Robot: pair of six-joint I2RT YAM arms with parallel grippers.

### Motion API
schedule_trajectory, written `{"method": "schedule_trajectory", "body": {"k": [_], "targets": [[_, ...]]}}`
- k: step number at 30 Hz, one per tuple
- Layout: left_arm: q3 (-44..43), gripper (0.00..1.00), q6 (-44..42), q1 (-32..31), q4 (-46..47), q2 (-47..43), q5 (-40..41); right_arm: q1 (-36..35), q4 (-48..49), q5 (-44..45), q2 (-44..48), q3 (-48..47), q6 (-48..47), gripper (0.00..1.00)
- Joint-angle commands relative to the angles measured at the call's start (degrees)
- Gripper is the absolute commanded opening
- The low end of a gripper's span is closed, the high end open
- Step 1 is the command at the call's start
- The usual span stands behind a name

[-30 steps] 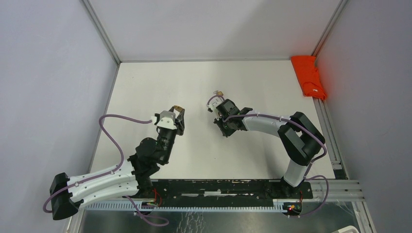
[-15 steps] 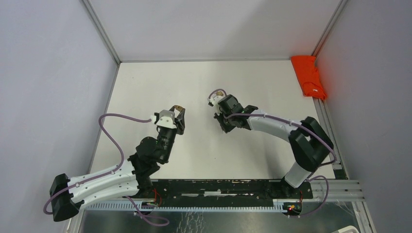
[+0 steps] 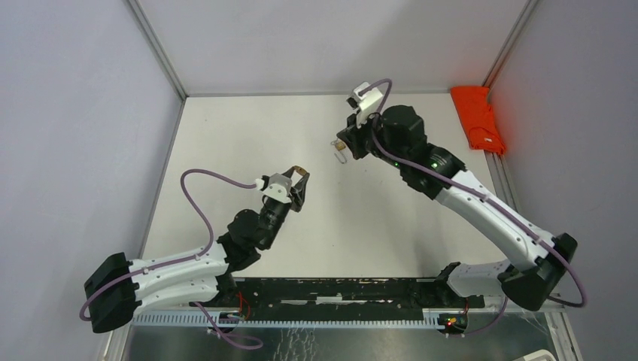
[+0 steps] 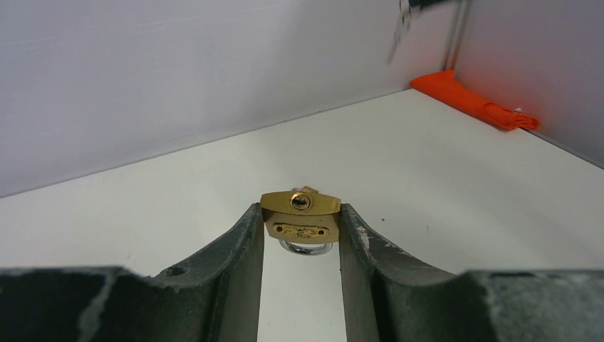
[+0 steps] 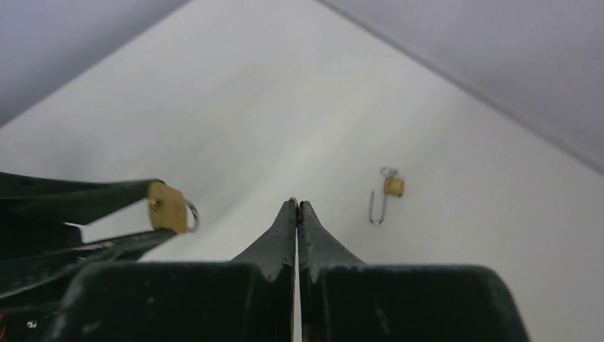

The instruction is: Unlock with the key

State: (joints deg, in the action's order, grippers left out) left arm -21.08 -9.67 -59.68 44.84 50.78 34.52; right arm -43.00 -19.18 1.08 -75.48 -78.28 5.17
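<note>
A brass padlock (image 4: pixel 300 214) sits clamped between the fingers of my left gripper (image 4: pixel 299 217), keyhole toward the camera and silver shackle pointing away. From above, that gripper (image 3: pixel 298 177) is left of the table's middle with the padlock (image 3: pixel 299 170) at its tip. My right gripper (image 5: pixel 297 206) is shut, with only a sliver of metal showing at its tips. The left wrist view shows the silver key (image 4: pixel 400 28) hanging from it, high above the table. From above, the right gripper (image 3: pixel 350 143) is raised near the back, right of the padlock.
A small brass piece with a long silver U-shaped shackle (image 5: pixel 385 194) lies on the table below the right gripper, also seen from above (image 3: pixel 341 150). An orange cloth (image 3: pixel 478 119) lies in the back right corner. Walls close in the table on three sides.
The right gripper closed, then the right arm lifted off the table and swung toward the back. The left arm shifted right with the padlock still in its grip.
</note>
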Motion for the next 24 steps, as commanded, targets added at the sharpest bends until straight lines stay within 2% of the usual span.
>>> {"method": "schedule_trajectory", "body": {"k": [1,6,13,20,24], "targets": [[-2.9,0.02,2.8,0.5,8.3,2.1,-6.6,0.2,2.5,-0.9,3.7,-2.1,-3.3,0.00],[-4.1,0.02,2.6,0.5,6.8,1.4,-6.4,0.2,1.2,-0.9,5.5,-0.2,-4.0,0.00],[-4.8,0.02,3.0,0.5,-1.5,-4.8,0.9,0.2,1.2,-7.6,5.2,14.4,3.2,0.00],[-5.2,0.02,2.7,0.5,-6.3,-8.6,2.3,0.2,10.1,-19.8,2.1,30.7,10.7,0.00],[-4.7,0.02,3.1,0.6,-6.3,-8.8,2.8,0.2,18.2,-27.1,-2.3,33.8,15.3,0.00]]}}
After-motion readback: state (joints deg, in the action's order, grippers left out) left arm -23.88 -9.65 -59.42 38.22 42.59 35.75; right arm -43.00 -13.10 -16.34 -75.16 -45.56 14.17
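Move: The right hand's shut fingertips seem to hold the key. The padlock still gripped in the left hand lies about 10 cm to their left, 6 cm back and 7 cm lower. An opened padlock lies on the table, some 20 cm ahead of the right hand, 2 cm to its right and 32 cm below. From the left hand, the key is about 6 cm ahead, 10 cm right and 7 cm higher. The left fingers keep their hold on the padlock, easing a little right, then swinging back left about 4 cm and rising by as much. The right hand lifts slightly, then plunges some 25 cm towards the table, drawing back about 10 cm and away from the held padlock, its shut fingers tipping down over 30 degrees. ##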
